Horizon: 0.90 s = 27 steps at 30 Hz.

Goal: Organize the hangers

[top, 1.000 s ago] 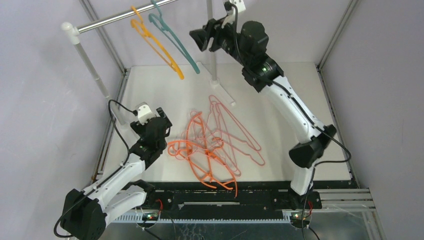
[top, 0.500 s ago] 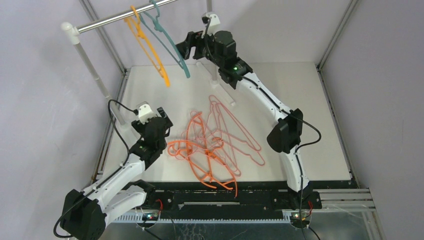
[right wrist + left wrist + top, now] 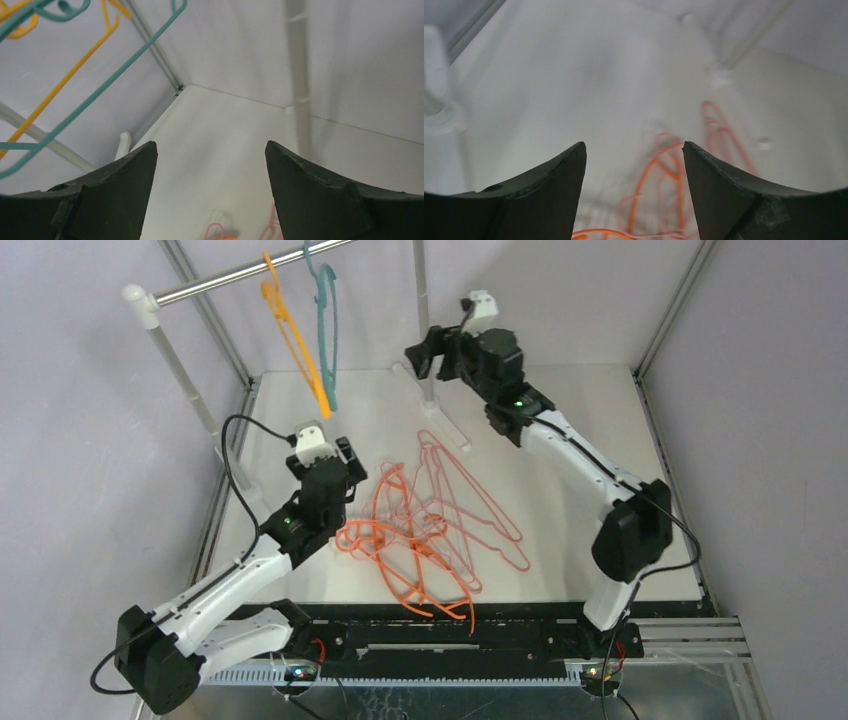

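Two hangers hang from the silver rail (image 3: 230, 278): a yellow-orange hanger (image 3: 300, 350) and a teal hanger (image 3: 327, 330). On the white table lies a tangle of bright orange hangers (image 3: 410, 565) and pale pink hangers (image 3: 480, 510). My left gripper (image 3: 352, 472) is open just left of the pile. In the left wrist view an orange hanger (image 3: 659, 175) lies blurred beyond the empty left gripper (image 3: 634, 150). My right gripper (image 3: 418, 352) hangs open and empty to the right of the hung hangers. The right wrist view shows the teal hanger (image 3: 100, 90) and the yellow-orange hanger (image 3: 65, 85) up left of the right gripper (image 3: 211, 147).
White posts carry the rail: one post (image 3: 180, 370) at the left, another post (image 3: 425, 330) with a foot on the table just behind my right gripper. Metal frame bars run along the enclosure's walls. The table's right half (image 3: 620, 440) holds only my right arm and part of the hanger pile.
My right gripper has pulled back from the rail, rightward and lower, with its jaws wider. The teal hanger swung left on the rail. My left arm has advanced toward the pile.
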{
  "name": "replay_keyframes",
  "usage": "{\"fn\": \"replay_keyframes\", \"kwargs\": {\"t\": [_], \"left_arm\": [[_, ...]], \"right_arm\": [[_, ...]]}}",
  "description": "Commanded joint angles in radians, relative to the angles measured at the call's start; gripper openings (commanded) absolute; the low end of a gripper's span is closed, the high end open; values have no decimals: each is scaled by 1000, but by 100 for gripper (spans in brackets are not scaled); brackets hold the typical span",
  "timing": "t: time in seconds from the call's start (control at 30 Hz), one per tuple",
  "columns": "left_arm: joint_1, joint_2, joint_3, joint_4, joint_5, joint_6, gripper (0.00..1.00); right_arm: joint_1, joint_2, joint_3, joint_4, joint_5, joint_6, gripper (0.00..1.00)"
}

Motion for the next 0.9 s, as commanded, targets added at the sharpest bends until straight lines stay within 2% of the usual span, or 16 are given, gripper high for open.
{"fn": "replay_keyframes", "kwargs": {"t": [0.0,0.23,0.37,0.47,0.57,0.7,0.87], "left_arm": [[-139,6,203,-79,-41,36,75],[-310,126,419,-170,6,75,76],[-319,200,515,-133,20,116,77],[-319,281,619,-76,-12,229,77],[-307,379,739,-11,-53,354,68],[-252,480,862,46,-4,440,55],[-120,535,924,108,106,449,54]], "right_arm": [[-47,-164,-118,121,31,-6,87],[-99,-274,-272,150,41,5,88],[-123,-303,-305,149,27,14,88],[-135,-326,-327,152,30,14,88],[-152,-347,-348,156,27,27,88],[-169,-371,-379,160,19,41,88],[-188,-400,-420,144,9,40,88]]}}
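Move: The teal hanger on the rail is the left hand's likely aim, its middle about 27 cm ahead, 4 cm to the left and 21 cm above. The orange hanger hangs some 24 cm ahead, 12 cm left, just as high. The pink and orange pile lies roughly 4 cm ahead, 15 cm right and 21 cm down. From the right hand, the teal hanger is about 12 cm ahead, 23 cm left and 6 cm up. The left hand heads for the near right side of the hanging teal hanger, touching nothing: it climbs about 20 cm while swinging some 16 cm right, then reaches forward, its fingers half closing as the wrist turns clockwise and tips up. The empty right hand, wide open, draws off rightward about 12 cm, away from the rack. ##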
